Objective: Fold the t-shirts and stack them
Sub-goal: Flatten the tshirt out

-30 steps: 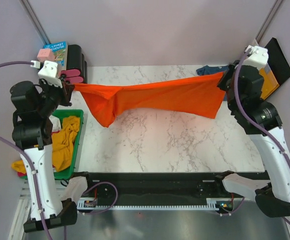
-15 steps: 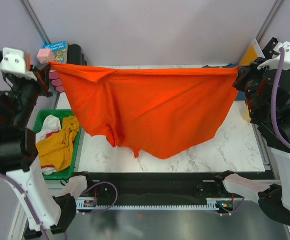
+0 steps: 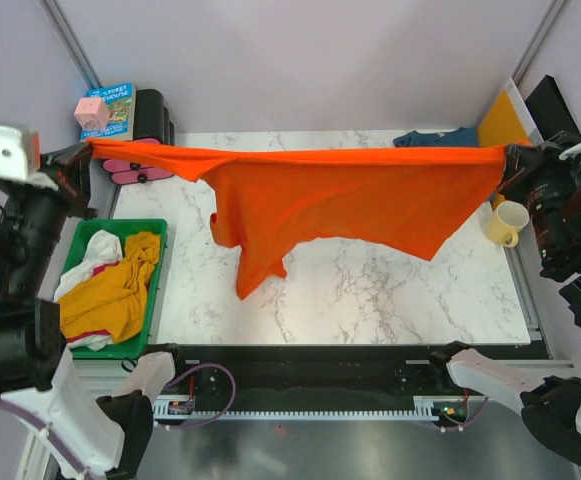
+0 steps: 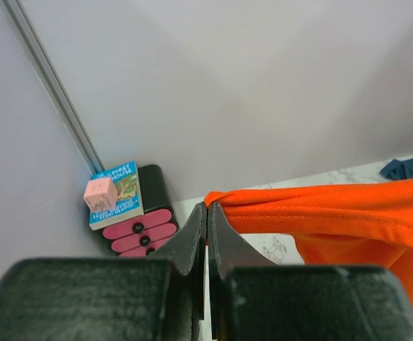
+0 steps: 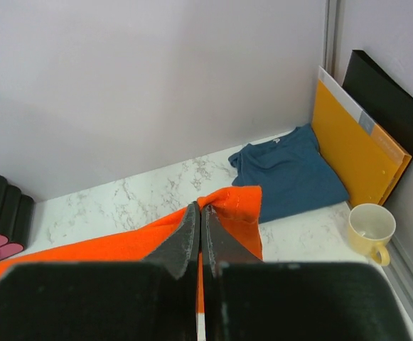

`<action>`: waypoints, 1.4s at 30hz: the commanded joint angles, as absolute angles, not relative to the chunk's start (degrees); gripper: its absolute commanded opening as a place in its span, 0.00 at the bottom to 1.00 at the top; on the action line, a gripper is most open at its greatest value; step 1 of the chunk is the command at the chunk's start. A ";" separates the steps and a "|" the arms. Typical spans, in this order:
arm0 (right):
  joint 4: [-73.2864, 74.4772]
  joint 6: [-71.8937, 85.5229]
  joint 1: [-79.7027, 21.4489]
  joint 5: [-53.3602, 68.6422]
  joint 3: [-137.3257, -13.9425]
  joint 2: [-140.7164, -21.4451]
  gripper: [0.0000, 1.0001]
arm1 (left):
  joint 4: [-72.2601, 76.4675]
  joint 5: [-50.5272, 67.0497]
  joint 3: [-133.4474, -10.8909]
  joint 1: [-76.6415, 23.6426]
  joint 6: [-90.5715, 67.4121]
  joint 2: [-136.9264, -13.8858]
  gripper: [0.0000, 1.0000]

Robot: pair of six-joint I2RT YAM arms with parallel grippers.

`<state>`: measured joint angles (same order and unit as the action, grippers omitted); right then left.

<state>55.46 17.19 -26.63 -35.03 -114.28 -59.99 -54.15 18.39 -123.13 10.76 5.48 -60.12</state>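
Note:
The orange-red t-shirt point(image 3: 350, 200) hangs stretched in the air across the table, its top edge taut between both arms and its lower part drooping toward the marble. My left gripper point(image 3: 88, 150) is shut on the shirt's left corner point(image 4: 220, 197), high at the table's left edge. At the right edge my right gripper point(image 3: 510, 152) is shut on the right corner point(image 5: 238, 202). The teal-blue t-shirt point(image 3: 435, 138) lies folded at the back right of the table point(image 5: 291, 170).
A green bin point(image 3: 155, 300) with mustard-yellow and white garments sits left of the table. A book with a pink cube point(image 3: 92, 110) on a black and pink holder point(image 3: 150, 120) stands back left. A cream mug point(image 3: 508, 222), an orange envelope point(image 5: 355, 142) and a black folder point(image 5: 387, 99) are at right.
Both arms have raised and spread the orange-red shirt from a low bunched sag to a taut span. Since half a second ago its hanging part has swung back and looks shorter.

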 commanded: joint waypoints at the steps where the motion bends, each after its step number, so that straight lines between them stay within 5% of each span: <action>1: 58.01 17.31 -26.10 -41.04 -109.71 -59.15 0.00 | -53.53 13.89 -119.20 11.34 3.08 -58.01 0.02; 11: 50.73 19.60 -26.10 -39.90 -96.43 -58.44 0.00 | -49.31 12.22 -110.40 11.34 1.50 -58.97 0.02; 19: 38.25 22.15 -24.26 -38.94 -89.21 -69.94 0.00 | -32.63 9.59 -100.54 11.34 1.58 -67.84 0.02; 27: 34.54 16.98 -23.38 -36.31 -103.43 -81.21 0.00 | -32.34 8.17 -119.43 11.77 -3.33 -81.04 0.02; 42: 37.00 9.14 -32.42 -37.44 -115.57 -73.49 0.00 | -36.38 10.82 -130.43 12.57 -1.85 -65.22 0.02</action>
<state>36.60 11.60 -30.94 -34.94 -113.71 -75.75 -37.10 13.08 -129.14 11.81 -4.45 -69.17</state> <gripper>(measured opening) 0.010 0.025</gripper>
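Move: Both hands hold the orange t-shirt stretched between them, high over the open table: its middle lies about 9 cm ahead, 26 right and 57 below the left hand, and 8 ahead, 25 left and 52 below the right. The drawers stand some 28 cm ahead and 12 left of the left hand, the green bin level with it and 14 left; the blue t-shirt is 28 ahead and 12 right of the right hand, the mug 13 ahead and 24 right, all far below. Both hands keep their pinch on the orange t-shirt's upper corners and flick it: after the left eases back slightly, they swing forward and down about 20 cm, fingertips tipping down some 20 degrees, then whip back and up with the tips rising again. The left draws back and climbs more, ending a little above and ahead of its start, while the right drifts about 8 cm left towards it and finishes at its old height, some 11 cm farther out. ##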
